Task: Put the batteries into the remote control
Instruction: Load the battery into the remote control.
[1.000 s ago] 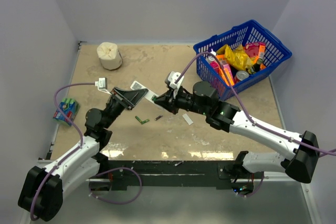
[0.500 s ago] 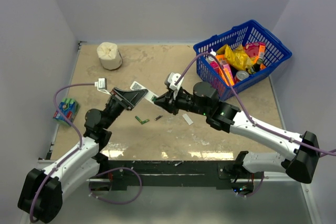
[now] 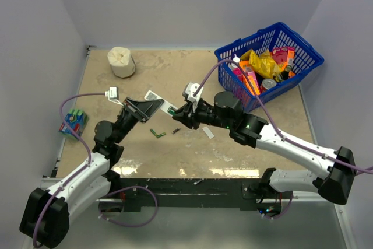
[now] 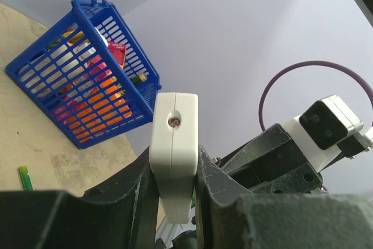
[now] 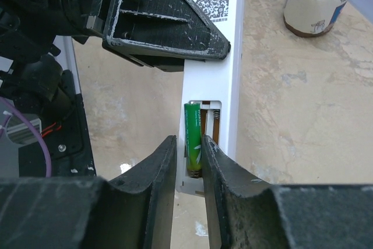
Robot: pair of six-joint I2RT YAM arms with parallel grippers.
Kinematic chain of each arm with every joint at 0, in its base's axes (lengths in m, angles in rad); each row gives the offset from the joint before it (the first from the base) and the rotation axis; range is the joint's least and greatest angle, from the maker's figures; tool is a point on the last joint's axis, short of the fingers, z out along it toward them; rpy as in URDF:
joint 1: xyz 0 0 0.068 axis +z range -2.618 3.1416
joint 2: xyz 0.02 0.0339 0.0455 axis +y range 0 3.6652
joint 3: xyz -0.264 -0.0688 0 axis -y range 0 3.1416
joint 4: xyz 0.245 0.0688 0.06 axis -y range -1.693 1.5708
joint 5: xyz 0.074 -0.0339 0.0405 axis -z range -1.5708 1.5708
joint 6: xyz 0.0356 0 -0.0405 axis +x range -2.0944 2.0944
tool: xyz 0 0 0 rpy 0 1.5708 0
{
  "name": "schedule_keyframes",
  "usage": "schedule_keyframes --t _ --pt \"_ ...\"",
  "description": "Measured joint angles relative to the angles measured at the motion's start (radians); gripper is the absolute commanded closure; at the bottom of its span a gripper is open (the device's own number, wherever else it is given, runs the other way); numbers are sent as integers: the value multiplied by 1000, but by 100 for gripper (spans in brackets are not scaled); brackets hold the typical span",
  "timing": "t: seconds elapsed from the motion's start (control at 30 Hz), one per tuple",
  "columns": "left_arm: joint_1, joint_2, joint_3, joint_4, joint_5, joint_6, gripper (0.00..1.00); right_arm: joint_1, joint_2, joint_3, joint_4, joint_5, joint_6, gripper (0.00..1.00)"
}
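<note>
My left gripper point(image 3: 152, 104) is shut on the white remote control point(image 3: 158, 100) and holds it off the table, its open battery bay facing the right arm. In the left wrist view the remote control point(image 4: 173, 144) is pinched edge-on between both pads. A green battery point(image 5: 193, 135) lies in the bay's left slot of the remote control point(image 5: 224, 62); the slot beside it shows only a bare spring. My right gripper point(image 5: 188, 144) flanks that battery with its jaws slightly parted and a thin gap on the left. A green battery point(image 3: 157, 133) and a dark one point(image 3: 175, 130) lie on the table.
A small white cover piece point(image 3: 208, 132) lies on the table under the right arm. A blue basket point(image 3: 269, 62) full of packets stands at the back right, a white paper roll point(image 3: 121, 61) at the back left, and a wrapped pack of green cells point(image 3: 73, 122) near the left edge.
My right gripper's jaws have eased apart around the battery in the remote's bay and shifted slightly away from the remote. The left arm has held still.
</note>
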Motion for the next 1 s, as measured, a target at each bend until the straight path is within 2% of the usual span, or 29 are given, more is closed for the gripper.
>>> schedule_keyframes --t 0.37,0.5,0.63,0.87,1.0 --pt "1 -24 0 -6 -20 4 100 3 -19 1 -15 3 1 59" --pt "1 -36 0 -23 -21 3 100 8 -26 6 -29 8 5 47" --pt "1 -43 0 -45 -30 -1 100 12 -24 67 -126 43 7 46" --pt "0 -60 8 -51 -23 -8 100 3 21 270 -317 91 0 45" --pt "0 -50 28 -55 -13 -8 100 -1 48 338 -374 102 -1 51"
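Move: The green battery in the held remote's open compartment lies right at the right fingertips, roughly 1 cm ahead, 1 cm left and 1 cm below the right hand. From the left hand, which grips the remote, that battery is about 6 cm right, 3 cm back and 4 cm lower. On the table some 20 cm below the right hand, the dark battery lies almost straight underneath, the green pair about 10 cm left and 2 cm back, and the white cover about 16 cm right and 1 cm back. The green battery is left in the remote's compartment as the right fingers, already partly open, spread to about twice their gap and come clear. The right hand first eases back slightly, then lifts quickly up and away by about 5.5 cm, drifting a little right with a slight wrist turn. The left hand keeps its grip on the remote, creeping up about 1.5 cm. ##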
